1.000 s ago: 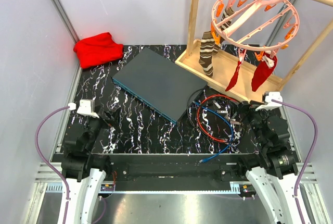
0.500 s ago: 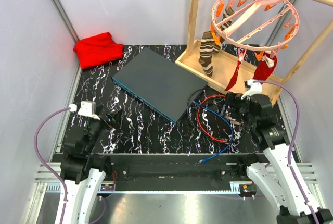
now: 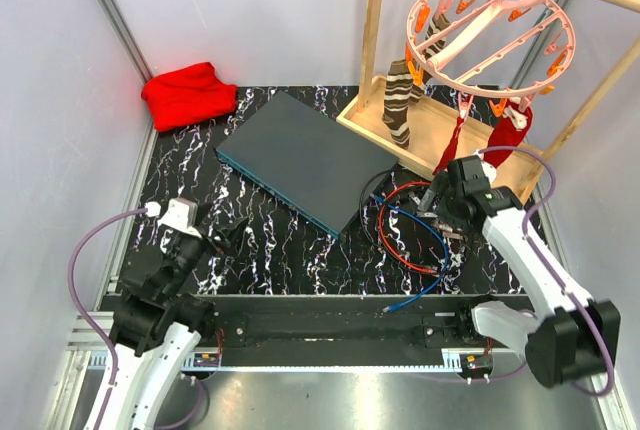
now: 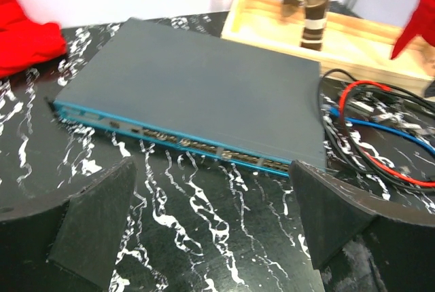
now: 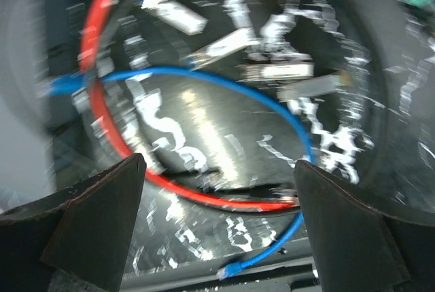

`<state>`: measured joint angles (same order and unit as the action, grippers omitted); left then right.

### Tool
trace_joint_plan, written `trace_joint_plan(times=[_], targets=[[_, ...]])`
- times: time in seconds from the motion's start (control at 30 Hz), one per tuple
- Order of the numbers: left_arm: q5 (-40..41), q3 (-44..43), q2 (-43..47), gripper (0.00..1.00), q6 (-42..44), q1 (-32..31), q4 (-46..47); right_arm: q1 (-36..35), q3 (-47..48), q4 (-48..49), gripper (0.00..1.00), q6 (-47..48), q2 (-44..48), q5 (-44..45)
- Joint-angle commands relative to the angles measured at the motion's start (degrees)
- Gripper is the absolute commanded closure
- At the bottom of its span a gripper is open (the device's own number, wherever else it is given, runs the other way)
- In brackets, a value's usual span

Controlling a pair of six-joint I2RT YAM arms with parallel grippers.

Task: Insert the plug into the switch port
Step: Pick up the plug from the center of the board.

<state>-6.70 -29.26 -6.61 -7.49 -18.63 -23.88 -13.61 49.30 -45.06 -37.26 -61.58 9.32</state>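
The switch is a flat dark grey box lying at an angle mid-table, its teal front edge lined with small sockets. Coiled red, blue and black cables lie right of it. The blue cable ends in a blue plug by the table's front edge, also visible in the right wrist view. My right gripper hovers open over the coil, nothing between its fingers. My left gripper stands open in front of the switch's socket edge, empty.
A wooden tray with a frame stands at the back right, holding a pink peg hanger with socks. A red cloth lies at the back left. Several small metal modules lie inside the cable coil.
My right arm has lowered its gripper and shifted it slightly left, above the cable coil. The left arm has edged forward and a little right. Both grippers stay open.
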Motion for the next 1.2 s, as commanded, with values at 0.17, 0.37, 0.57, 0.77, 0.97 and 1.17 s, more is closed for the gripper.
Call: trace_joint_plan(times=[0.17, 0.37, 0.57, 0.77, 0.97, 1.17], targets=[[1.52, -0.10, 2.04, 0.01, 1.69, -6.76, 3.84, 4.71, 5.98, -6.27, 0.06, -10.04, -10.56, 13.88], [0.46, -0.45, 0.46, 0.01, 1.95, -7.65, 3.75, 9.65, 4.06, 4.17, 0.14, 5.58, -13.38, 5.30], [-0.86, -2.47, -5.68, 0.01, 1.86, -7.73, 1.74, 10.09, 5.46, 9.46, 0.16, 22.30, -17.60, -6.67], [-1.48, -3.44, -8.86, 0.01, 1.95, -7.65, 0.94, 10.00, 6.69, 12.01, 0.21, 23.63, -22.52, -12.31], [-0.77, -3.18, -8.51, 0.01, 2.21, -7.73, 0.94, 10.00, 5.11, 14.38, 0.25, 23.89, -27.27, -15.38], [-0.95, -3.18, -8.24, 0.01, 2.39, -7.73, 1.03, 10.00, 3.09, 16.23, 0.26, 23.55, -28.24, -18.45]])
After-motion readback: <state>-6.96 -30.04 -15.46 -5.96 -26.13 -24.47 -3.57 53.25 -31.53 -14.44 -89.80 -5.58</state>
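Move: The plug with the blue latch lies about 5 cm ahead of the open right hand, level sideways and some 13 cm below it. On the board at the same height, the left plug is roughly 8 cm ahead and 4 cm to the hand's left, the right plug about 4 cm ahead and 5 cm to its right. From the left hand, the blue-latched plug is around 12 cm ahead, 41 cm to the right and 25 cm down. Over the blue-latched plug, the right hand comes down about 9 cm, at first swinging right, then curving forward and back left until it hangs just above. The wrist turns clockwise, then some 30 degrees counter-clockwise, the fingers pointing more steeply down and narrowing to three-quarters open, touching nothing. The empty left hand dips and shifts a little right. ##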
